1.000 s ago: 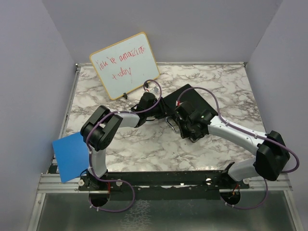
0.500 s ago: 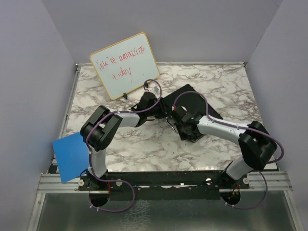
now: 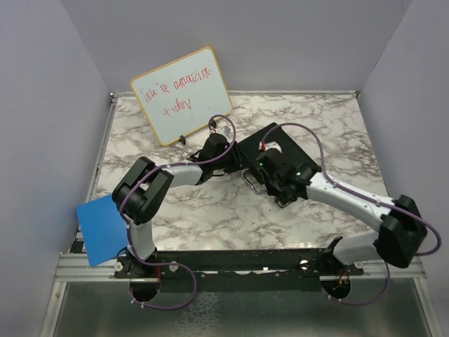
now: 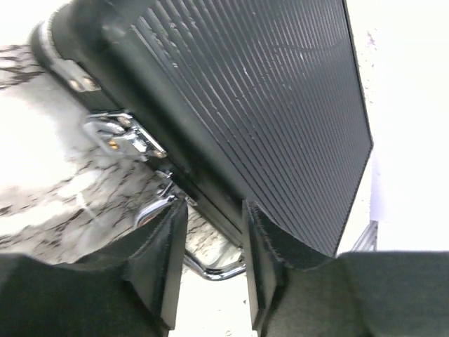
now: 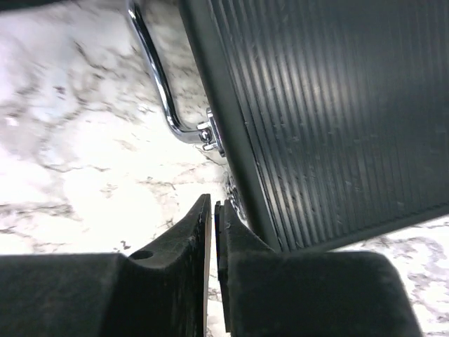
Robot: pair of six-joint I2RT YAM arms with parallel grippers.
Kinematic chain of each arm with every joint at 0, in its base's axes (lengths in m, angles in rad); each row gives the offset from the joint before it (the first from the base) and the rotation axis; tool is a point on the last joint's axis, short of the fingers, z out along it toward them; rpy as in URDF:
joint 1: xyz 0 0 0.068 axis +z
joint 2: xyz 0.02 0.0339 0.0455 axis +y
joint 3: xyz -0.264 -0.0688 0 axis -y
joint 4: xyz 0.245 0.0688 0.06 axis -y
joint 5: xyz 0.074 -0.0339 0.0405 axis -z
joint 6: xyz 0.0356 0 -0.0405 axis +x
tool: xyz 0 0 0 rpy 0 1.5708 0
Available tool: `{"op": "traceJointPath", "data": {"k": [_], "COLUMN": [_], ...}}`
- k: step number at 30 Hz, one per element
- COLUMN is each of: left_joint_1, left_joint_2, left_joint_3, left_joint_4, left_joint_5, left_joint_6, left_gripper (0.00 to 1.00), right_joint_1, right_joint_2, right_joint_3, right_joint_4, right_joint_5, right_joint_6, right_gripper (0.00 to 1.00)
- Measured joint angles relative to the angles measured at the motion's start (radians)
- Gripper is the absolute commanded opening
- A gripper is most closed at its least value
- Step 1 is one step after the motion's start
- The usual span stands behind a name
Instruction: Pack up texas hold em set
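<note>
The black ribbed briefcase (image 3: pixel 280 144) lies closed on the marble table, its chrome handle (image 3: pixel 247 181) facing the arms. My left gripper (image 3: pixel 235 163) stands open at the case's front edge. In the left wrist view the briefcase (image 4: pixel 266 91) fills the top, a silver latch (image 4: pixel 119 133) shows on its side, and the handle (image 4: pixel 210 270) crosses the gap of the left gripper (image 4: pixel 212 210) without being pinched. My right gripper (image 3: pixel 270 189) is at the same edge. In the right wrist view the right gripper (image 5: pixel 212 202) is shut on nothing beside the briefcase (image 5: pixel 337 105), below the handle (image 5: pixel 158 77). Chips, cards and dice are out of view.
A wood-framed whiteboard (image 3: pixel 181 95) with red writing leans at the back left. A blue sheet (image 3: pixel 102 228) hangs over the table's left front edge. Grey walls close in the table on three sides.
The right arm swung its elbow in and back out beside the case, and its jaws closed from partly open. The left arm and the briefcase stayed put.
</note>
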Motion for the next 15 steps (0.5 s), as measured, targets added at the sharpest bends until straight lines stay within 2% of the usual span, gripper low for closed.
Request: {"op": "traceJointPath", "data": {"k": [6, 7, 8, 10, 12, 15], "left_joint_1": [0.002, 0.003, 0.004, 0.005, 0.005, 0.006], "left_joint_2": [-0.115, -0.153, -0.188, -0.262, -0.339, -0.47], "left_joint_3": [-0.003, -0.007, -0.011, -0.022, -0.035, -0.062], "left_joint_4": [-0.127, -0.147, -0.166, -0.201, -0.245, -0.327], "left_joint_5": [-0.074, -0.091, -0.108, -0.14, -0.177, -0.229], "left_joint_6": [0.075, 0.091, 0.102, 0.129, 0.157, 0.195], "left_gripper": [0.64, 0.7, 0.78, 0.97, 0.99, 0.99], "right_joint_1": [0.0, 0.0, 0.0, 0.0, 0.0, 0.0], "right_joint_2": [-0.228, -0.25, -0.274, -0.314, -0.346, -0.393], "right_joint_3": [0.076, 0.086, 0.098, 0.117, 0.14, 0.186], "right_joint_4": [-0.072, -0.081, -0.093, -0.117, -0.15, -0.203], "right_joint_5": [0.091, 0.108, 0.132, 0.178, 0.219, 0.273], "right_joint_6": [0.014, 0.016, 0.02, 0.027, 0.029, 0.029], "right_gripper": [0.43, 0.5, 0.61, 0.77, 0.86, 0.92]}}
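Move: The closed case's middle lies about 12 cm to the left hand's right, level with it forward and some 2 cm lower; its far latch is roughly 3 cm ahead, its handle 6 cm back and 4 cm right. From the right hand the case's middle is about 11 cm ahead, 3 cm right and 5 cm down, with the near latch almost straight below and the handle 5 cm ahead, 6 cm left. Both hands rise off the closed case, right some 17 cm, left about 10 and leftward, fingers opening wide. ##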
